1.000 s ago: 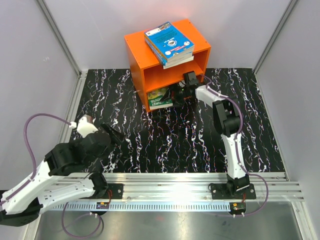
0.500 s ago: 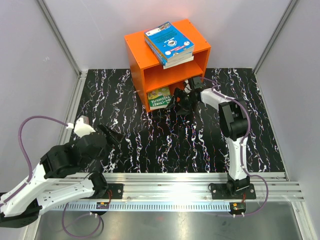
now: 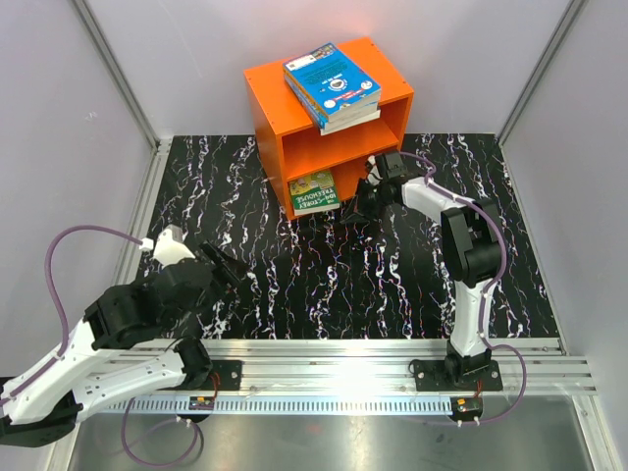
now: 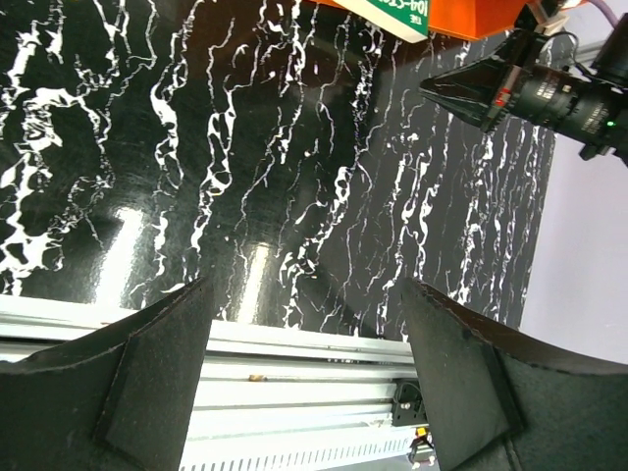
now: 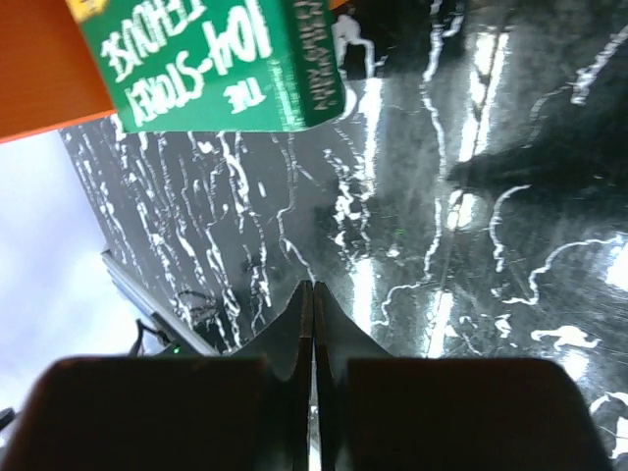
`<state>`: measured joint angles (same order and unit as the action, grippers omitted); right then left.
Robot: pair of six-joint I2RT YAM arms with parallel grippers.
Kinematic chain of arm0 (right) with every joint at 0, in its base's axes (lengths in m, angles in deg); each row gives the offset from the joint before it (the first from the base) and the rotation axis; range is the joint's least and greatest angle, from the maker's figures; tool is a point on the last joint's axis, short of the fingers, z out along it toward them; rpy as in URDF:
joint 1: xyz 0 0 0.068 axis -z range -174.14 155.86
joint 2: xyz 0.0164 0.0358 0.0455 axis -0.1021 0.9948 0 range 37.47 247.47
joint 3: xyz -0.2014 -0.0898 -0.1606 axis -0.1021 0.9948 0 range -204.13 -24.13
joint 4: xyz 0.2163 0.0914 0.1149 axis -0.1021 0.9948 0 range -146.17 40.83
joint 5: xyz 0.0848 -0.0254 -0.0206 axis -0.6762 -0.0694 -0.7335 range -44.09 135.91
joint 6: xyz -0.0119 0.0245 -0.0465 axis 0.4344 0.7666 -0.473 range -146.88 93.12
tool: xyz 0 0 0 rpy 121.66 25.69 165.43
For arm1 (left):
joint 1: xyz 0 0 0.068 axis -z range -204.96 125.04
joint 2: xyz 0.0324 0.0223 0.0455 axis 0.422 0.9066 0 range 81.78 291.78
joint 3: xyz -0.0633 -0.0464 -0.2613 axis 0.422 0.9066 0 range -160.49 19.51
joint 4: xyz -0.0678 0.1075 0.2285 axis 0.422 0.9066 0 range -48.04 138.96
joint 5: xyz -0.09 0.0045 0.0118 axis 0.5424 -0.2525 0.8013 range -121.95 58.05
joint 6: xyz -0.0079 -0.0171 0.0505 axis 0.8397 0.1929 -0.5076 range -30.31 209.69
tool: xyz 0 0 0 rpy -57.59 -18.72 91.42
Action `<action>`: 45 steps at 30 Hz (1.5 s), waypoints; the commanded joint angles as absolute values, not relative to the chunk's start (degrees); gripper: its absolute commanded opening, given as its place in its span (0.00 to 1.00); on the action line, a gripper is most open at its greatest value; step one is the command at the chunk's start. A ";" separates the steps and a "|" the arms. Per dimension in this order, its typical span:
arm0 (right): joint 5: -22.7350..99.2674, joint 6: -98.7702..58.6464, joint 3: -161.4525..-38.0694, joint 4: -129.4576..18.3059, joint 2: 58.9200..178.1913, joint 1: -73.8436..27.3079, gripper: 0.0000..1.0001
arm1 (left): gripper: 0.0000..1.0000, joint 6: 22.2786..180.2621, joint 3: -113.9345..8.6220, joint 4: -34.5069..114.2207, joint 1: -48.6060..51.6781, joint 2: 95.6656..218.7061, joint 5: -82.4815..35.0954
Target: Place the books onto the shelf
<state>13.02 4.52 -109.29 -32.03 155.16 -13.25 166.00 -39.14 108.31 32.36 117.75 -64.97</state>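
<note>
The orange shelf (image 3: 294, 98) stands at the back of the table. A stack of bright blue books (image 3: 332, 86) lies on its top. A green book (image 3: 314, 191) lies in its lower compartment, its front end sticking out; the right wrist view shows this green book (image 5: 211, 59) under the orange shelf (image 5: 39, 69). My right gripper (image 3: 351, 212) hovers just right of the green book, outside the shelf, shut and empty (image 5: 313, 289). My left gripper (image 3: 228, 267) is far back at the near left, open with nothing in it (image 4: 306, 287).
The black marbled table (image 3: 324, 285) lies between the arms and the shelf. An aluminium rail (image 3: 343, 378) runs along the near edge. Grey walls close in the sides and back. The left wrist view catches the right gripper (image 4: 491, 88) near the shelf corner (image 4: 471, 15).
My right gripper has pulled back out of the lower compartment, leaving the green book there, and has closed. The left arm has shifted only slightly.
</note>
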 commanded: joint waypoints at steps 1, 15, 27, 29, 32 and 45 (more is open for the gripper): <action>16.64 4.76 -108.85 -33.58 153.05 -13.30 0.00 | 0.79 164.57 -38.85 105.59 32.43 116.85 -64.56; 16.82 17.77 -113.86 -41.49 160.43 -13.21 0.00 | 0.78 167.12 -39.55 111.03 32.43 113.69 -65.35; 16.11 23.22 -121.15 -44.75 167.55 -13.21 0.00 | 0.79 169.23 -40.52 114.82 32.43 112.72 -67.28; 15.85 23.74 -122.21 -45.09 168.78 -13.21 0.00 | 0.79 169.23 -40.60 114.91 32.43 113.07 -67.55; 15.67 24.01 -123.88 -45.01 169.84 -13.21 0.00 | 0.80 169.23 -40.69 114.82 32.43 113.33 -68.08; 16.29 19.97 -113.54 -45.27 160.81 -13.21 0.00 | 0.83 166.07 -41.22 113.33 32.43 114.56 -69.04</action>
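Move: Ahead and to the left of the shut right fingers, the green book lies on the bottom shelf, its middle about 12 cm forward, 9 cm left and 3 cm lower; its near right corner sticks out askew. The shelf's left front post stands some 14 cm left and 1 cm ahead, its right front post 12 cm right and 8 cm ahead. From the left hand the green book is roughly 37 cm ahead, 12 cm right and 20 cm down. Keeping its fingers shut, the right hand drives forward about 8 cm, also some 3 cm left and 3 cm down, at the green book's jutting near right corner to push it into the bottom shelf, the wrist turning roughly 15 degrees clockwise. After a brief stop there it starts to draw back. The empty left hand drifts a little left, fingers open. ##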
